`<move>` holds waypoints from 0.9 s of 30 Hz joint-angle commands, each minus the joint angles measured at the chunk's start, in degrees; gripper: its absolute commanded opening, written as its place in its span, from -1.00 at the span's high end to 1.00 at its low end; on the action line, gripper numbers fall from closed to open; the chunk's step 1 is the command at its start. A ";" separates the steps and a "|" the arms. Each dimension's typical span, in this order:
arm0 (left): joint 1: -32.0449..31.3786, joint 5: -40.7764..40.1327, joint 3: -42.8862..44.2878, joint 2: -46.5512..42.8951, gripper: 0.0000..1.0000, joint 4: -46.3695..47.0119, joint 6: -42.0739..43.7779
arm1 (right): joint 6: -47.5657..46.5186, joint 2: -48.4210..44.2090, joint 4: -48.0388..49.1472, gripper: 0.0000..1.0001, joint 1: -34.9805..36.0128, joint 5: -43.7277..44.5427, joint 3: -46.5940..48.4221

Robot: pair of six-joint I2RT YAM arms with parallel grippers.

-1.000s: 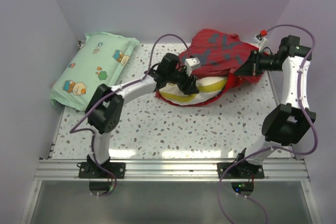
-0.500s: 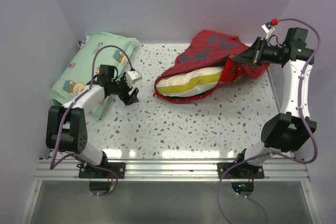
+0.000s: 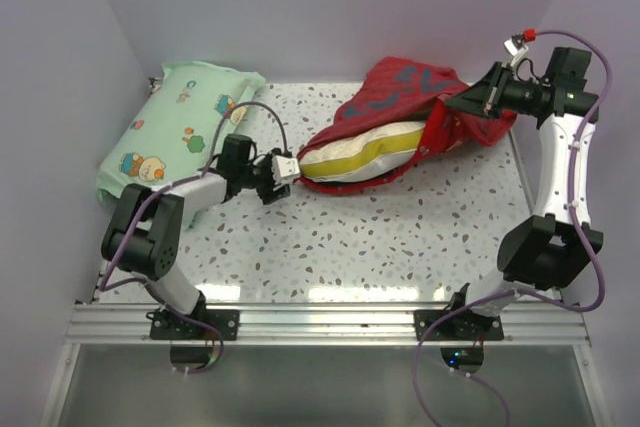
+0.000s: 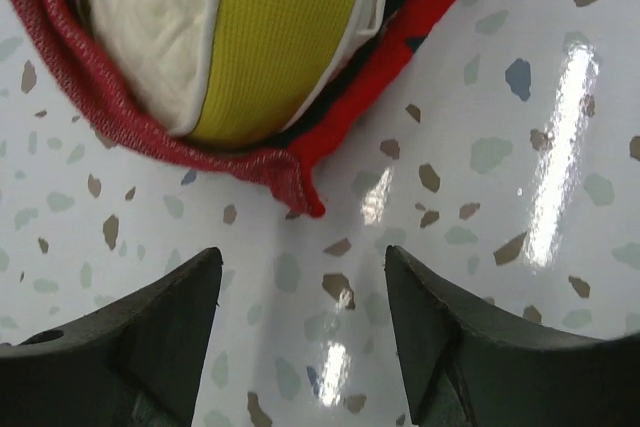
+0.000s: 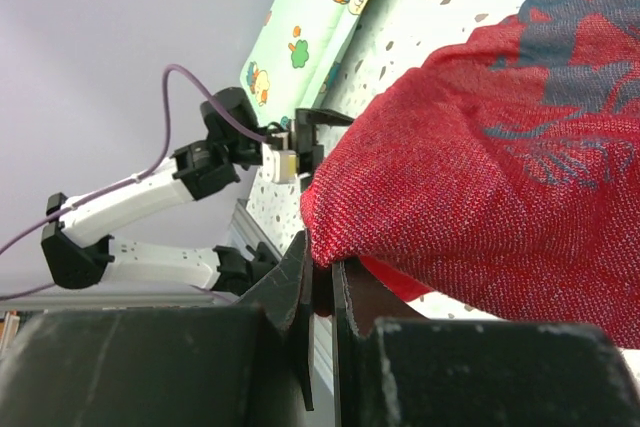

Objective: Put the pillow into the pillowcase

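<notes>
The cream-yellow pillow (image 3: 362, 153) lies mostly inside the red pillowcase (image 3: 400, 87). Its front side shows in the case's open mouth. In the left wrist view the pillow (image 4: 240, 37) sits within the pillowcase's red hem (image 4: 285, 169), just ahead of the fingers. My left gripper (image 3: 285, 169) (image 4: 302, 257) is open and low over the table, a short gap from that hem, with nothing between its fingers. My right gripper (image 3: 482, 104) (image 5: 322, 269) is shut on a fold at the pillowcase's (image 5: 480, 167) far right end and holds it raised.
A mint-green cartoon-print pillow (image 3: 175, 132) (image 5: 310, 27) lies at the back left against the wall. White walls enclose the speckled table (image 3: 350, 247) on the left, back and right. The left arm (image 5: 180, 182) shows beyond the red cloth in the right wrist view.
My left gripper left the case's mouth, swung out toward the green pillow, then came back to the pillow's left end, open. My right gripper lifted the case's right end higher.
</notes>
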 commanded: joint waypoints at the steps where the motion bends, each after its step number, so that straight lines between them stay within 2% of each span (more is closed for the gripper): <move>1: -2.63 -0.80 2.80 4.00 -0.38 11.84 -4.30 | 2.64 -3.42 4.60 1.00 -0.41 -4.34 0.89; 4: -4.57 -4.05 5.53 6.91 -0.23 10.62 -3.78 | 2.64 -3.42 4.43 1.00 -0.41 -4.26 0.54; 11: -4.84 1.21 6.16 5.78 -0.10 6.05 1.13 | 3.78 -3.59 6.35 1.00 -0.41 -4.43 -0.69; 13: -5.45 2.01 7.65 6.39 0.03 4.29 1.84 | 4.31 -3.59 6.71 1.00 -0.41 -4.43 -0.95; 14: -5.80 1.92 8.00 6.57 0.12 4.12 1.84 | 4.57 -3.77 6.97 1.00 -0.41 -4.52 -0.95; 15: -6.15 1.23 8.87 7.44 0.32 4.20 1.50 | 4.75 -3.77 7.15 1.00 -0.41 -4.52 -0.87; 17: -7.21 -0.79 10.02 8.59 0.59 4.47 -0.77 | 5.37 -3.94 7.50 1.00 -0.41 -4.69 -0.60; 18: -7.12 -0.97 11.59 9.55 0.84 4.81 -2.01 | 5.46 -3.94 7.50 1.00 -0.41 -4.96 -0.17; 20: -6.77 -1.85 12.48 10.17 1.00 5.26 -5.25 | 6.07 -3.86 7.59 1.00 -0.50 -5.31 0.54; 24: -4.23 -0.72 13.53 7.55 1.00 5.43 -11.50 | 7.30 -4.03 8.99 1.00 -0.68 -5.31 2.12; 27: 3.39 1.92 17.21 2.82 1.00 6.04 -21.33 | 12.30 -5.26 16.09 1.00 -1.20 -5.05 1.95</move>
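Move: The pillowcase's free hem corner lies about 6 cm to the right of the open left hand, some 2 cm ahead and 1 cm lower. Just past it, the bare part of the pillow with the yellow band has its middle about 19 cm right of that hand, 8 cm ahead and slightly above; the green pillow lies some 22 cm left and 13 cm ahead. From the right hand, high up with the case's other side in its fingers, that corner is about 30 cm left, 1 cm ahead and 30 cm below. The left hand slides right and a little forward, about 5 cm in all, dipping a centimetre or two so its open fingers pass either side of the pillowcase's loose hem corner, then shuts fully and pinches the red edge just short of the pillow's end. With the corner held, it starts lifting by about 1 cm and draws slightly forward and back to the left, while the right hand stays almost still, fingers shut on the raised side of the case. ##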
